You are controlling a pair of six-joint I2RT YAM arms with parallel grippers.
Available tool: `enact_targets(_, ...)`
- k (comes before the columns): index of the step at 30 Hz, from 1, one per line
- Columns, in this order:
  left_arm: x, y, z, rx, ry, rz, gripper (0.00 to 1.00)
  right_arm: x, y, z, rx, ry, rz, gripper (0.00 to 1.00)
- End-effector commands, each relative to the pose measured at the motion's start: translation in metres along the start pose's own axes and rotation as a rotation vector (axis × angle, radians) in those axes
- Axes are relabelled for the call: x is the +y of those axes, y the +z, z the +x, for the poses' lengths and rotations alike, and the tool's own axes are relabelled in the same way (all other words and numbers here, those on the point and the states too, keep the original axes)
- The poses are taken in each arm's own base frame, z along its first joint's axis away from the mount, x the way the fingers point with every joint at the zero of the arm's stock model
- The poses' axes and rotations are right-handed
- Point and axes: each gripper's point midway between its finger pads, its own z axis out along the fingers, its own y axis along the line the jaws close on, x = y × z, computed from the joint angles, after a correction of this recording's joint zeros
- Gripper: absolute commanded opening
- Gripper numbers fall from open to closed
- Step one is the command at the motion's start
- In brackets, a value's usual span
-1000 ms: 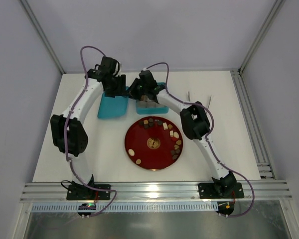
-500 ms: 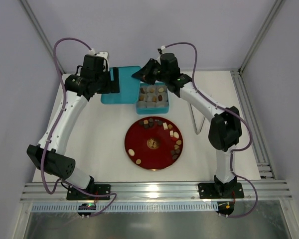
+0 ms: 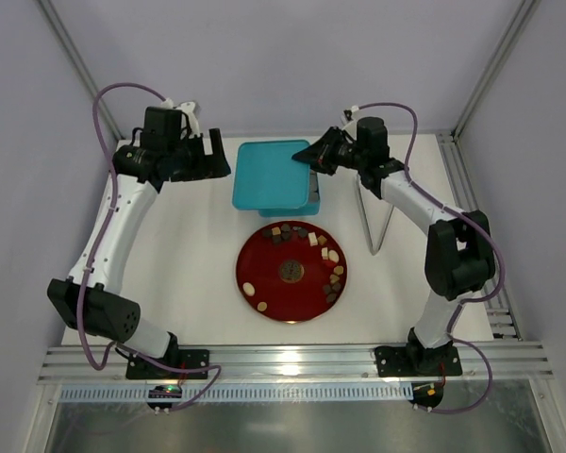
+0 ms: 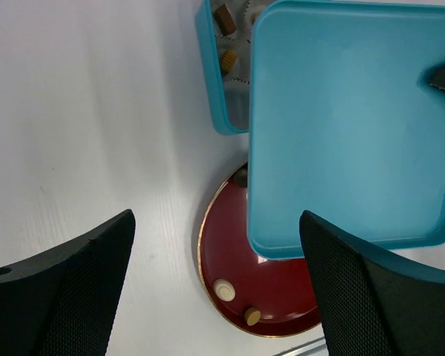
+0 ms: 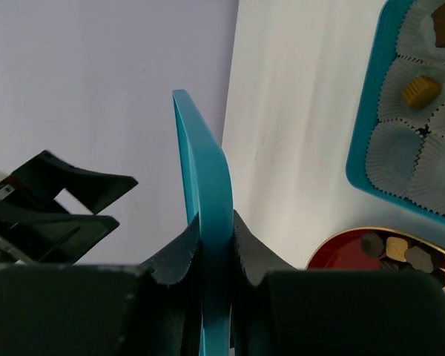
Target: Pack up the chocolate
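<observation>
Several pieces of chocolate [image 3: 323,253] lie along the rim of a red plate [image 3: 278,288]; two pale ones [image 4: 224,289] show in the left wrist view. More chocolate [image 5: 420,90] sits in paper cups in the teal box [image 5: 365,126]. My right gripper [image 3: 311,159] is shut on the edge of the teal lid [image 3: 269,175], which hangs above the box [image 4: 210,81] and hides most of it. The lid edge [image 5: 208,170] is clamped between the right fingers. My left gripper [image 3: 217,160] is open and empty, left of the lid and apart from it.
Metal tongs [image 3: 377,212] lie on the white table right of the plate. The table's back edge and the enclosure wall are close behind both grippers. The left gripper [image 5: 59,200] shows beyond the lid in the right wrist view.
The left gripper opened, let go of the lid and drew back to the left. The right gripper, shut on the lid, carried it right and over the box.
</observation>
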Motion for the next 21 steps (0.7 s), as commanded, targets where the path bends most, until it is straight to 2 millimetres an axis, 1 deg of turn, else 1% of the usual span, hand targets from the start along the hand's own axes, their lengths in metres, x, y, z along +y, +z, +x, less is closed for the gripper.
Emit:
enact_targets(1, -0.021, -0.014, -0.013, -0.052, -0.060, 0.184, 0.90, 0.069, -0.038, -0.006, -0.002, -0.086, -0.228, 0.04)
enact_targets(2, -0.024, -0.013, -0.014, -0.047, -0.070, 0.212, 0.90, 0.067, -0.040, -0.003, 0.006, -0.086, -0.237, 0.04)
enact_targets(3, -0.032, -0.014, -0.013, -0.033, -0.084, 0.267, 0.90, 0.069, -0.043, -0.002, 0.011, -0.068, -0.246, 0.04)
enact_targets(5, -0.035, -0.011, -0.015, -0.036, -0.102, 0.311, 0.90, 0.070, -0.047, 0.002, 0.021, -0.066, -0.271, 0.04)
enact_targets(6, -0.042, -0.011, -0.015, -0.032, -0.119, 0.360, 0.90, 0.070, -0.048, 0.003, 0.025, -0.058, -0.277, 0.04)
enact_targets(13, -0.058, -0.005, -0.014, -0.017, -0.166, 0.488, 0.91, 0.071, -0.055, 0.012, 0.036, -0.019, -0.321, 0.04)
enact_targets(17, -0.063, -0.005, -0.014, -0.018, -0.176, 0.523, 0.91, 0.068, -0.054, 0.014, 0.041, -0.005, -0.328, 0.04)
enact_targets(21, -0.061, -0.002, -0.009, -0.009, -0.175, 0.516, 0.91, 0.069, -0.055, 0.015, 0.046, 0.015, -0.345, 0.04)
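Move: The lid, already pinched at its right edge by the right hand, has its middle about 13 cm to the right of the open left hand, roughly level with it fore and aft and some 4 cm lower. The open chocolate box lies on the table about 6 cm left of the right hand, 2 cm back and 23 cm below. The red plate's middle is about 19 cm nearer the arms than the box, at table height. The left hand, jaws staying wide open, goes about 5 cm to the right towards the lid's left edge, rising barely a centimetre while it rolls some 25 degrees, its left side dipping, and swings slightly clockwise to line up with the rim. Meanwhile the right hand keeps its pinch on the lid's right edge and draws the lid back about 4 cm and up about 3 cm, rolling its left side upward so that the free edge is offered to the open jaws. ##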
